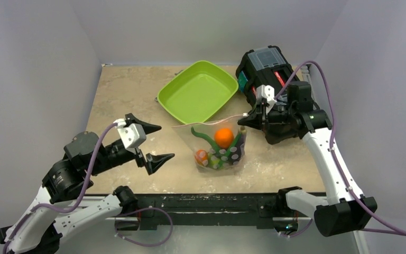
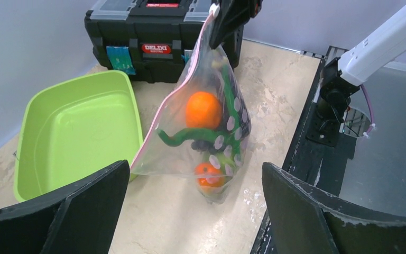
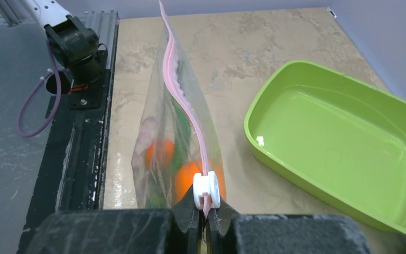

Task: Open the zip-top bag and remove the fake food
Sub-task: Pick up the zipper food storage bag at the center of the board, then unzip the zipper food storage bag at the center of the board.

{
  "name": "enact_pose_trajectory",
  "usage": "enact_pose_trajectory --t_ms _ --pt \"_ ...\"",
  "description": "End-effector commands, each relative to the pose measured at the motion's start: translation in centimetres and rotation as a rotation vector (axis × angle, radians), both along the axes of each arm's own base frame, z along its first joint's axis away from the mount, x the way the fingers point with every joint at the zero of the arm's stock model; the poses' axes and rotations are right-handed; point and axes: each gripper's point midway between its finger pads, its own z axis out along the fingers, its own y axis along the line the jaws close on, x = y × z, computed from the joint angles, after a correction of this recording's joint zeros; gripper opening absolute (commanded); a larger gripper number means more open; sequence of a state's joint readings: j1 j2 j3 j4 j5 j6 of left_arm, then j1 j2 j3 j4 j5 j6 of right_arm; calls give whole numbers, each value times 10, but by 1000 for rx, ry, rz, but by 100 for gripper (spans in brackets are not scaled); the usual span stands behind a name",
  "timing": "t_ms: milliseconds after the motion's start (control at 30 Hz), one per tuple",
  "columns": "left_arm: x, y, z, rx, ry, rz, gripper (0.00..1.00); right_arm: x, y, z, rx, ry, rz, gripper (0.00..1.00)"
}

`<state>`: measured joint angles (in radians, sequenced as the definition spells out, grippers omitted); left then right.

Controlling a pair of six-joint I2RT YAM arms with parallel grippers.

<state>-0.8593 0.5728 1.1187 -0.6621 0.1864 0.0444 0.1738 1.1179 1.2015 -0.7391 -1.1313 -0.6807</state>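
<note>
The zip-top bag [image 1: 211, 138] hangs upright over the table's near middle, its pink zip strip [image 3: 182, 100] on top. My right gripper [image 1: 241, 123] is shut on the bag's right top corner, just behind the white slider [image 3: 206, 190]. The fake food [image 1: 223, 137] is inside: an orange [image 2: 203, 109], a green pod, dark grapes and a smaller red-orange piece [image 2: 210, 174] at the bottom. To the bag's left my left gripper [image 1: 165, 142] stands wide open, apart from the bag and with nothing between its fingers [image 2: 84, 201].
A lime-green tray [image 1: 190, 95] sits behind the bag, with nothing in it. A black toolbox [image 1: 267, 66] stands at the back right, close behind my right gripper. The black mounting rail [image 1: 206, 203] runs along the near edge.
</note>
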Motion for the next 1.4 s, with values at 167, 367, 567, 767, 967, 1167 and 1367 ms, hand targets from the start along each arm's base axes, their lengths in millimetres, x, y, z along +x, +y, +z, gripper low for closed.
enact_pose_trajectory --t_ms 167,367,567,767,967,1167,1367 --pt "5 -11 53 -82 -66 -20 98 -16 26 -13 44 25 130 0" --pt "11 -35 65 -96 -33 -75 99 -25 37 -20 52 46 183 0" --pt "13 -64 67 -71 3 -171 98 -31 42 -25 56 57 205 0" --pt "14 -95 66 -32 -29 -263 98 -31 42 -26 60 57 206 0" --pt "19 -130 58 18 -109 -333 94 -31 42 -26 61 56 202 0" --pt "35 -161 43 71 -170 -311 83 -33 42 -26 63 53 204 0" --pt "50 -186 29 94 -133 -304 56 -34 42 -25 65 48 207 0"
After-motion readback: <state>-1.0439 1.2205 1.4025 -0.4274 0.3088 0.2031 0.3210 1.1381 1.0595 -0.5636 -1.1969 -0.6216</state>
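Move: The left hand is empty and open; the slider end of the zipper bag lies about 24 cm to its right, 9 cm ahead and 5 cm lower. The orange inside the bag is some 18 cm right, 2 cm ahead and 17 cm down, and the green tray's middle about 9 cm right, 18 cm ahead and 32 cm down. The right hand already pinches the bag at the slider, 1 cm left of its hand point; the orange sits 6 cm left, 7 cm back and 12 cm below that hand. The open left hand arches up about 4 cm, then swings right and sinks back to its starting height, some 17 cm to the right in all with a little forward late on, turning about 20 degrees clockwise as it brings its fingers over the bag beside the slider and begins to close them part way. Meanwhile the right hand keeps its pinch on the slider end and carries it about 4 cm left, 3 cm back and 3 cm down towards the incoming hand in the first half, turning slightly counter-clockwise, then holds still. ##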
